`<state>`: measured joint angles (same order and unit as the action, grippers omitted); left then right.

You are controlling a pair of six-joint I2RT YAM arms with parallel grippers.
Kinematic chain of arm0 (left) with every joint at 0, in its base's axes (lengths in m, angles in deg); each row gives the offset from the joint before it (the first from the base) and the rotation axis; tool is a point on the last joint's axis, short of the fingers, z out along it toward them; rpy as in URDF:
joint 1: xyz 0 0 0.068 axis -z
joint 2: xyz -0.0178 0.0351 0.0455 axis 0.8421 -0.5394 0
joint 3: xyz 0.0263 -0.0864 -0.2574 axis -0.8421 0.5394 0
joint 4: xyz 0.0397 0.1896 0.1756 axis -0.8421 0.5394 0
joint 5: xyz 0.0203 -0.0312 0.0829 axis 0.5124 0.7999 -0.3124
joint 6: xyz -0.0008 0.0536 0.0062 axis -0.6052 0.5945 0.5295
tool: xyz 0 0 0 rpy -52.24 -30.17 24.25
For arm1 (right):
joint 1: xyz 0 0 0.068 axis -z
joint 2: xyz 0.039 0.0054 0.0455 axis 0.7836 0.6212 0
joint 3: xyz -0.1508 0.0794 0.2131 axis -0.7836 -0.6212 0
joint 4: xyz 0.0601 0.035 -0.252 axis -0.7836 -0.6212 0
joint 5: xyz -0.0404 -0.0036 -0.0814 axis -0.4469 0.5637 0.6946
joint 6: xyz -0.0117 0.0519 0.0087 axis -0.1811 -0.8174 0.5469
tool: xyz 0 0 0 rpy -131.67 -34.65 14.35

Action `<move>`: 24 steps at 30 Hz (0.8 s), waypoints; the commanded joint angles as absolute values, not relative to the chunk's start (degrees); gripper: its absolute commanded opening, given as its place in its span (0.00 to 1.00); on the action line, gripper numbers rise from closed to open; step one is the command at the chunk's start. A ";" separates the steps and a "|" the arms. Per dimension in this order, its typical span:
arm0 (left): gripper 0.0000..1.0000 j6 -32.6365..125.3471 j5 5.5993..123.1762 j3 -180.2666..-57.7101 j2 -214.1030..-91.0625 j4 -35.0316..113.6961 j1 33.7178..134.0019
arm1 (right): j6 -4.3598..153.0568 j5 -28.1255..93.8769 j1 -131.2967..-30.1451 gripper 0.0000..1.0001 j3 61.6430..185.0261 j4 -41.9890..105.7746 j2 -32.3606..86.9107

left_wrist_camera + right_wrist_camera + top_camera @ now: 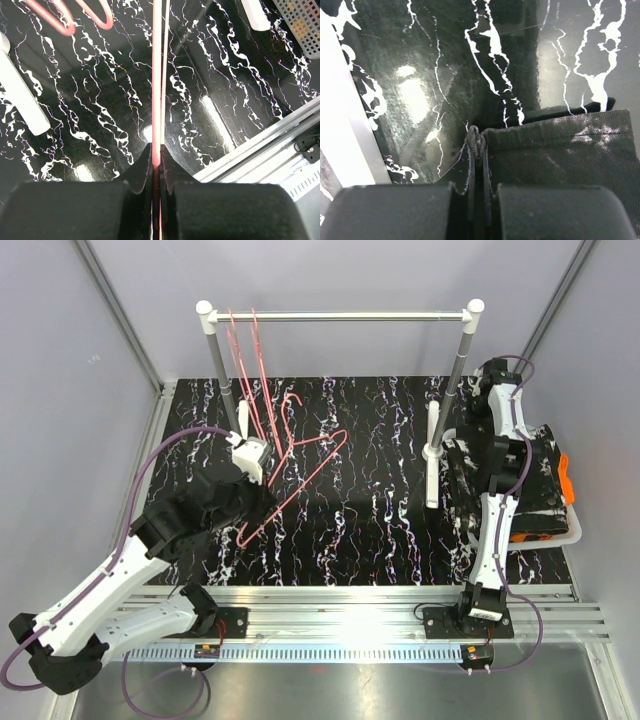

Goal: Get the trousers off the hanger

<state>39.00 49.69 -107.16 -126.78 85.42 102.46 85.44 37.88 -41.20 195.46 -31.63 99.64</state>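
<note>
My left gripper [255, 500] [156, 148] is shut on the thin wire of a bare pink hanger [310, 468] [157, 75], held tilted above the marbled table. No cloth hangs on that hanger. At the right, black trousers with white markings [535, 475] [565, 150] lie folded on a pile, and orange trousers [566, 480] peek out at the pile's far side. My right gripper [465, 468] [477, 134] is shut on a bunched edge at the left corner of the black trousers.
A clothes rack [340, 316] stands at the back with more pink hangers [245, 350] [65, 20] on its rail. Its white feet [432, 475] [20, 95] rest on the table. A white basket [560, 537] [300, 25] holds the pile at the right edge.
</note>
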 commanded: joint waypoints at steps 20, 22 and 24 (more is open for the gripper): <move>0.00 40.18 54.10 -105.71 -125.87 81.07 98.23 | 75.63 45.44 -38.41 0.00 171.63 -7.41 63.89; 0.00 40.18 54.28 -105.71 -125.87 81.07 98.14 | 75.36 45.61 -38.41 0.00 170.23 -6.98 62.13; 0.00 40.18 54.28 -105.62 -125.78 80.90 97.97 | 74.84 46.49 -38.41 0.00 167.94 -6.80 58.79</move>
<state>39.13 52.79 -105.84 -126.67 84.57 98.46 76.34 44.20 -38.36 170.29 -9.05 62.94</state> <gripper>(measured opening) 0.027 0.038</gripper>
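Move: The black trousers lie bunched over the basket, with their far edge already pinched in the right hand just beyond the rim. The basket's middle is roughly 18 cm back and 13 cm to the right of that hand, a few centimetres higher. The clothes rack's right foot lies about 11 cm to its left and some 11 cm back. From the left hand, still holding the hanger, the basket is about 60 cm right, 12 cm ahead and 20 cm lower. The trousers' pinched edge is pulled up from beside the basket's far-left corner as the right hand rises about 23 cm, slowly at first, then fast, easing off at the top and drifting slightly right. The shut fingers keep their hold while the wrist swings them from nearly straight down to slanting well forward, some 35 degrees in all. ##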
